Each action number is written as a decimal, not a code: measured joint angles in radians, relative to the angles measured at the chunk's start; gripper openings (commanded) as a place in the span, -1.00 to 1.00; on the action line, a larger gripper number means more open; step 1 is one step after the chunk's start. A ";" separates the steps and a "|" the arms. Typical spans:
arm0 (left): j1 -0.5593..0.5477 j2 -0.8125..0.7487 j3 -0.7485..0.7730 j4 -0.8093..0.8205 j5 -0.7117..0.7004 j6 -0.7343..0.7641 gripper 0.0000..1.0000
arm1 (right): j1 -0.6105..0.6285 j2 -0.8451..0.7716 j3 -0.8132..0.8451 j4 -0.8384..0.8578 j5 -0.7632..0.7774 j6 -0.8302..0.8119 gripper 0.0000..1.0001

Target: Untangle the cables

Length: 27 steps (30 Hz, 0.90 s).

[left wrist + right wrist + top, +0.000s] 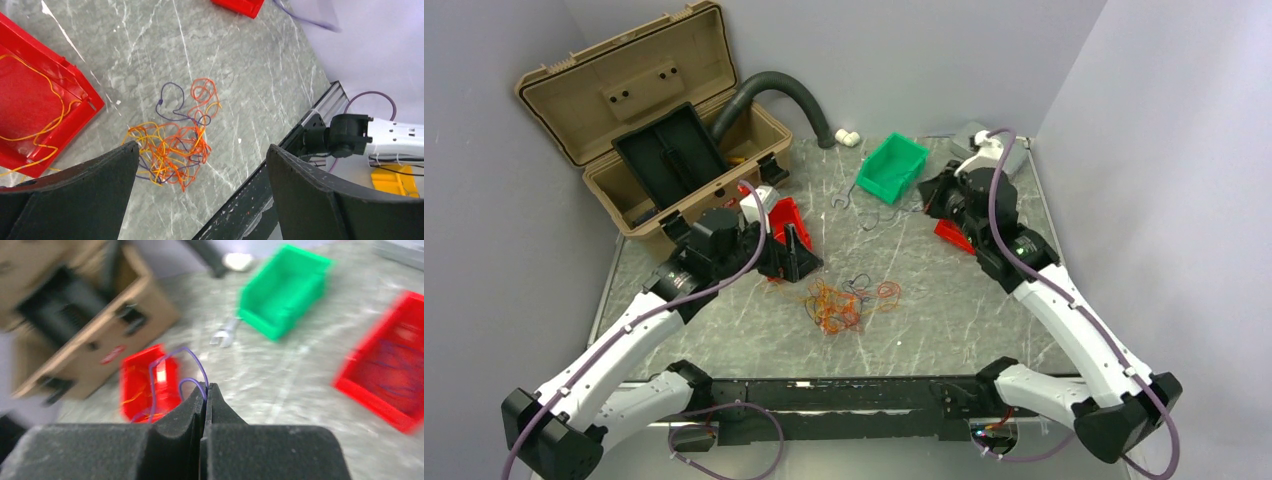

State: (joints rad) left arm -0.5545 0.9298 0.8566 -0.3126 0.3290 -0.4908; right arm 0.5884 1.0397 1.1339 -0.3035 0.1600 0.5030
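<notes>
The cables (836,305) lie as a fist-sized orange, yellow and purple tangle on the grey marble table, in front of my left gripper (792,255). In the left wrist view the tangle (172,145) sits on the table below and between the wide-open fingers (85,190), untouched. A yellow-orange strand (45,125) lies in the red bin (75,95) to the left. My right gripper (206,387) is shut on a thin purple wire (170,360) that loops up from its tips. Seen from above, that wire (869,215) hangs left of the right gripper (927,197).
A tan toolbox (654,120) stands open at the back left with a dark corrugated hose (774,88) arching out of it to the right. A green bin (892,165) and a second red bin (952,235) are near the right arm. A wrench (225,332) lies by the green bin (282,290).
</notes>
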 measured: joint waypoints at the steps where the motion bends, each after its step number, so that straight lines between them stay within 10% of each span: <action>1: 0.000 0.000 -0.006 -0.003 0.009 0.001 0.99 | -0.047 0.007 0.001 -0.023 0.033 0.000 -1.00; 27: 0.003 0.085 0.047 -0.231 -0.079 0.081 0.99 | -0.497 0.364 0.092 -0.218 0.347 -0.172 -1.00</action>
State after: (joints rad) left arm -0.5510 1.0153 0.9039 -0.5438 0.2497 -0.4095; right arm 0.0917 1.4036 1.2255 -0.5217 0.5068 0.3305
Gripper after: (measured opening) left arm 0.994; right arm 0.015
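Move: The right red bin, where the held purple cable is being taken, lies about 13 cm ahead of the right hand, some 18 cm to its right and 30 cm below. The green bin stands about 14 cm farther out than that red bin and 20 cm to its left. The remaining cable tangle lies about 9 cm to the left hand's right, level with it fore and aft, 23 cm below; the left red bin is some 16 cm ahead of that hand, 6 cm left. The purple cable, still pinched in the right hand's shut fingers, is swept about 23 cm to the right, with 13 cm down and 8 cm forward, towards the right red bin, as the wrist swings some 40 degrees clockwise and tips down. The left hand, wide open, sinks about 5 cm above the tangle and tilts its fingers farther down, touching nothing. ##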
